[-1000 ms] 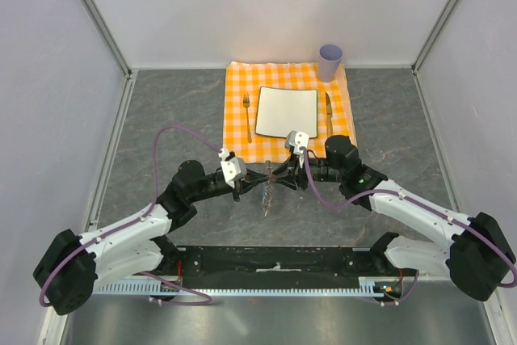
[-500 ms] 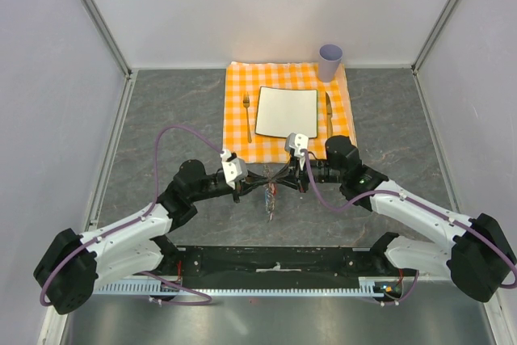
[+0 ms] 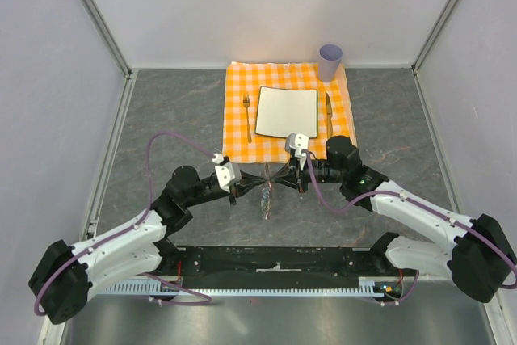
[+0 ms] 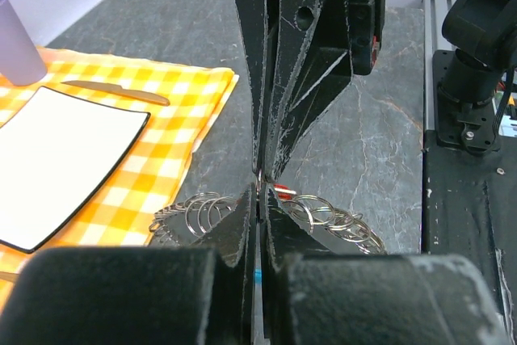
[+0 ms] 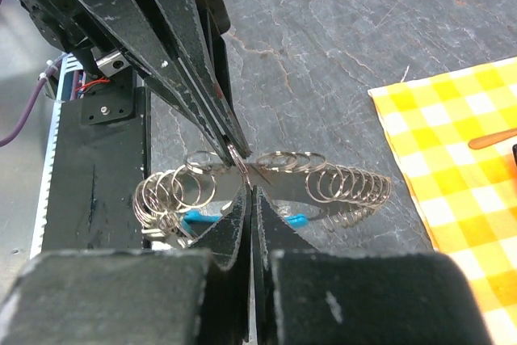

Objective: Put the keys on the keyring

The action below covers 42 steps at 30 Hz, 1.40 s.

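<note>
The keyring (image 3: 265,198), a silvery chain of wire rings with a blue tab (image 5: 198,217), hangs well above the grey table between the two arms. My left gripper (image 3: 258,181) comes in from the left and is shut on one ring (image 5: 234,153) at the top of the chain. My right gripper (image 3: 271,179) faces it tip to tip, jaws pressed together on that same ring. A key shows only as a small red bit (image 4: 283,193) beside the meeting fingertips. I cannot tell whether the key is pinched. Loops of rings (image 4: 198,212) spread out on both sides.
Beyond the grippers lies an orange checked cloth (image 3: 238,139) with a white square plate (image 3: 286,111), a fork (image 3: 246,115) and a knife (image 3: 329,111). A lilac cup (image 3: 329,61) stands at its back right corner. The black base rail (image 3: 275,262) runs along the near edge.
The right gripper has gone from a quarter open to shut at the ring. The left arm has drawn back slightly to the left, still gripping the keyring.
</note>
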Tool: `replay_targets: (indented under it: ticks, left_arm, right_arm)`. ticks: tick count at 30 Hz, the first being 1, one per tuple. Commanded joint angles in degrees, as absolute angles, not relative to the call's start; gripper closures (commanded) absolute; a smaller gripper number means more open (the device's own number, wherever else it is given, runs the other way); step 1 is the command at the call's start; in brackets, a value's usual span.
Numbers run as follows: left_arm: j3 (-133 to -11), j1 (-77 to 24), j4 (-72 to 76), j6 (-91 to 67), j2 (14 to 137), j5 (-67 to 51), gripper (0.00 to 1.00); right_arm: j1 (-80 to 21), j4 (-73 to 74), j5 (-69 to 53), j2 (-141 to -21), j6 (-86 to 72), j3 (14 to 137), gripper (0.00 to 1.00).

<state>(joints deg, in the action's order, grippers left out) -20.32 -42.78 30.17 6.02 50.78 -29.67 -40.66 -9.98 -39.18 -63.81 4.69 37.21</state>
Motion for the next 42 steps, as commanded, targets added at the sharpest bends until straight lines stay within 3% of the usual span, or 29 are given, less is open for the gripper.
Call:
replay_targets:
  ticks: [1, 9, 18, 22, 25, 35, 42]
  left_arm:
    - [-18.6, -42.7, 38.8, 6.4, 46.1, -25.9, 0.98]
    - [-16.6, -42.7, 44.4, 3.8, 45.7, -25.6, 0.98]
    - [-17.7, -42.7, 56.6, 0.4, 54.8, -29.5, 0.98]
    - [-17.6, -42.7, 51.3, 2.0, 51.6, -28.5, 0.98]
    - [-17.6, -42.7, 48.5, 3.6, 49.8, -28.1, 0.98]
    - [-19.7, -42.6, 46.2, 4.0, 49.2, -35.3, 0.98]
    - [-20.9, -42.6, 45.3, 4.6, 49.3, -36.9, 0.98]
  right_arm:
    - [-40.4, -10.5, -39.3, -64.4, 4.6, 38.3, 1.0]
    - [-40.3, -11.7, -42.3, -67.1, 3.2, 38.8, 1.0]
    - [-42.8, -15.7, -40.9, -67.2, 0.6, 37.7, 1.0]
    - [-41.5, -12.4, -33.8, -61.8, 2.5, 36.2, 0.79]
    - [-40.3, -12.1, -32.9, -58.5, 2.4, 35.2, 0.72]
    - [-40.0, -11.6, -39.3, -57.2, 6.1, 37.7, 0.57]
    - [-40.1, -9.2, -44.2, -57.5, 8.7, 38.8, 0.57]
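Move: The keyring is between the two sets of shut fingertips, within about 1 cm of each hand point: just to the left hand's right and the right hand's left. From the right hand, the red key hangs some 3 cm below and 1 cm left, the coiled chain about 8 cm below and 4 cm back. The white plate lies roughly 28 cm ahead, 5 cm to its right and 18 cm below. Right hand dips about 2 cm, lets go of the keyring, rises 4; left lifts roughly 3, still gripping. ##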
